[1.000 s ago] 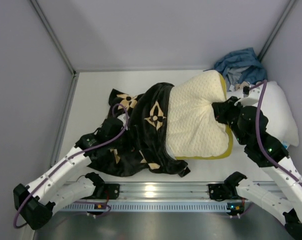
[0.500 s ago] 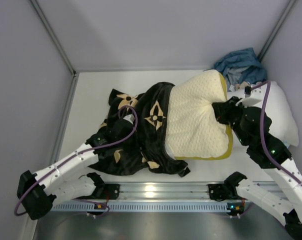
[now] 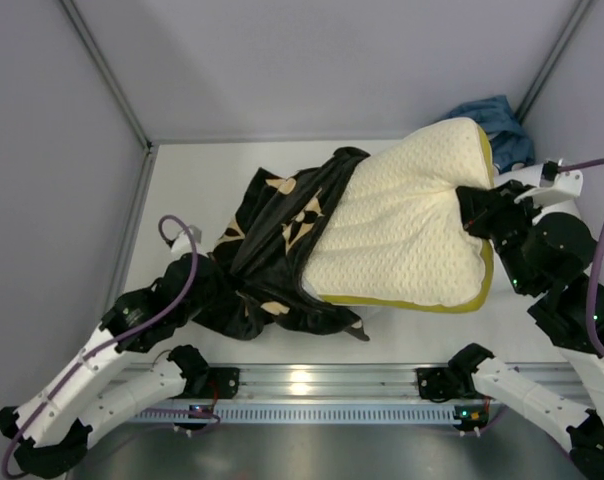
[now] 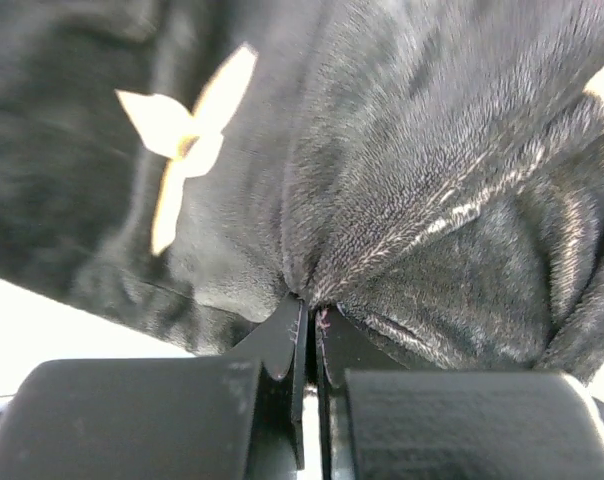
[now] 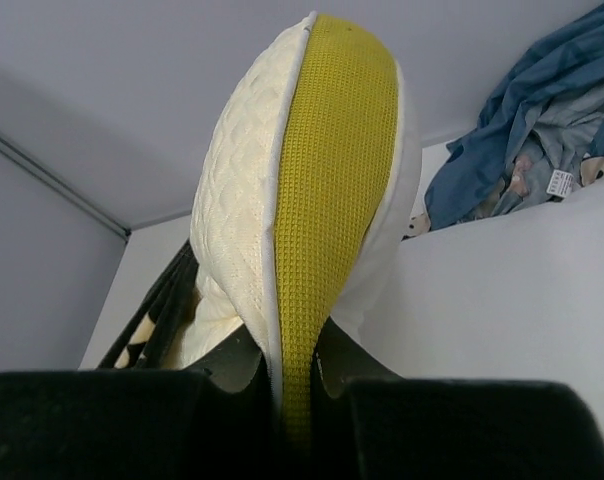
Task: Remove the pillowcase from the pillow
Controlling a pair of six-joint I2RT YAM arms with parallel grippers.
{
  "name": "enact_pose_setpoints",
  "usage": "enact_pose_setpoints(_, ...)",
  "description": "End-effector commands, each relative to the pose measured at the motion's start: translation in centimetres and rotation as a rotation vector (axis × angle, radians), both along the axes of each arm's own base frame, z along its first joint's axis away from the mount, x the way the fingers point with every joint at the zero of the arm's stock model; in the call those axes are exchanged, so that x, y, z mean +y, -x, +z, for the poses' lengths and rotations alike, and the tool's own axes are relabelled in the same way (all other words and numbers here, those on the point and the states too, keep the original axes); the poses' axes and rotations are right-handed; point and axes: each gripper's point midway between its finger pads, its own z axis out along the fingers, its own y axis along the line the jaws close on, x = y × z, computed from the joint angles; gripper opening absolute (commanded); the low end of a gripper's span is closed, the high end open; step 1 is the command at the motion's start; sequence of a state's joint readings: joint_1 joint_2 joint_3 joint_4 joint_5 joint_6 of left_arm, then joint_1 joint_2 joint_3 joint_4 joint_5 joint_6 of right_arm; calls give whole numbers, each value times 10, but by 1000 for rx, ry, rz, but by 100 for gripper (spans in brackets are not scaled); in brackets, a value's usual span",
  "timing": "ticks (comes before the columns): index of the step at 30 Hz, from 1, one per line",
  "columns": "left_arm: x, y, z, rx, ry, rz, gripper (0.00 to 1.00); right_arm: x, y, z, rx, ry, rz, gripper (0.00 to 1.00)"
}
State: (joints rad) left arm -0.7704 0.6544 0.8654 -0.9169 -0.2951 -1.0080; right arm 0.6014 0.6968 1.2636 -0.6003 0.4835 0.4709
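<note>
The cream-yellow quilted pillow (image 3: 402,235) with olive-yellow edge trim is lifted and tilted at the right of the table. My right gripper (image 3: 474,208) is shut on its right edge; in the right wrist view the trim (image 5: 327,200) runs down between the fingers of the right gripper (image 5: 300,375). The black pillowcase (image 3: 272,260) with tan flowers still wraps the pillow's left end and is stretched toward the left. My left gripper (image 3: 204,290) is shut on a bunch of its fabric, which fills the left wrist view (image 4: 402,180) above the gripper (image 4: 310,310).
A blue cloth bundle (image 3: 497,120) lies in the back right corner, also in the right wrist view (image 5: 542,140). A plain white pillow (image 5: 522,290) lies under the right arm. Grey walls enclose the table (image 3: 192,190) on three sides. A metal rail (image 3: 312,385) runs along the near edge.
The right gripper has raised the pillow and pulled it right and back. The left gripper has pulled the pillowcase toward the near left, stretching it and baring more of the pillow.
</note>
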Motion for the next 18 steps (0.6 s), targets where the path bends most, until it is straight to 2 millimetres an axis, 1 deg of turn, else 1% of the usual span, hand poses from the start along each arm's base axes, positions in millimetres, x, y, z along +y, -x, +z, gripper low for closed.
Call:
enact_pose_setpoints(1,62,9,7,-25,-140,195,0,-47,21,99,-275,-193,-168,0)
enact_pose_setpoints(2,71,7,15,-57,-144,236,0,-46,21,101,-279,-203,-160,0)
enact_pose_setpoints(3,76,8,15,-61,-160,247,0,-45,22,101,-273,-214,-152,0)
enact_pose_setpoints(4,78,7,16,-66,-175,250,0,-43,25,107,-280,-226,-134,0)
enact_pose_setpoints(6,72,0,10,-46,-236,217,0,-40,25,109,-275,-242,-119,0)
enact_pose_setpoints(7,67,-2,5,-25,-261,196,0,-40,28,113,-282,-253,-107,0)
enact_pose_setpoints(9,52,-8,-13,41,-323,130,0,-38,28,116,-280,-260,-97,0)
enact_pose_setpoints(10,42,-15,-16,36,-312,110,0,-39,30,119,-286,-267,-98,0)
enact_pose_setpoints(11,32,-16,-25,67,-332,61,0,-40,30,120,-287,-269,-99,0)
enact_pose_setpoints(12,26,-19,-30,76,-331,40,0,-41,31,122,-289,-271,-104,0)
enact_pose_setpoints(13,15,-26,-29,61,-302,25,0,-44,34,128,-301,-283,-106,0)
enact_pose_setpoints(14,7,-30,-34,75,-302,6,0,-45,35,132,-308,-291,-106,0)
enact_pose_setpoints(15,-4,-31,-35,85,-269,-26,0,-46,37,136,-317,-298,-107,0)
enact_pose_setpoints(16,-12,-34,-36,84,-256,-43,0,-50,43,149,-341,-318,-105,0)
enact_pose_setpoints(17,-23,-42,-39,76,-243,-55,0,-49,42,153,-345,-323,-102,0)
enact_pose_setpoints(18,-31,-43,-43,91,-225,-77,0,-49,44,158,-353,-335,-99,0)
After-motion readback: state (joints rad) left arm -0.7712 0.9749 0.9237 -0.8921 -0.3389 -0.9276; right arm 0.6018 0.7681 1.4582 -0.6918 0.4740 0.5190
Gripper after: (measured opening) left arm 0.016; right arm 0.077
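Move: The left hand still pinches the pillowcase's left end; the case's middle lies some 14 cm right and 8 ahead, level, and the cream pillow's middle 35 cm right, 6 ahead and 10 higher. The right hand still grips the pillow's yellow edge: pillow middle 15 cm left, level fore and aft, 12 lower, case 36 left, 2 ahead, 22 lower. The white pillow is about 12 ahead, 8 right and 36 below that hand. Up and to its left by about 3 cm, the left hand first tugs the pinched case end away from the pillow. Then it swings back right, down and forward, some 7 cm lower than its peak, rolling its left side up about 15 degrees and tipping down slightly. The right hand keeps its grip on the yellow edge and lifts steadily, about 4 cm. ##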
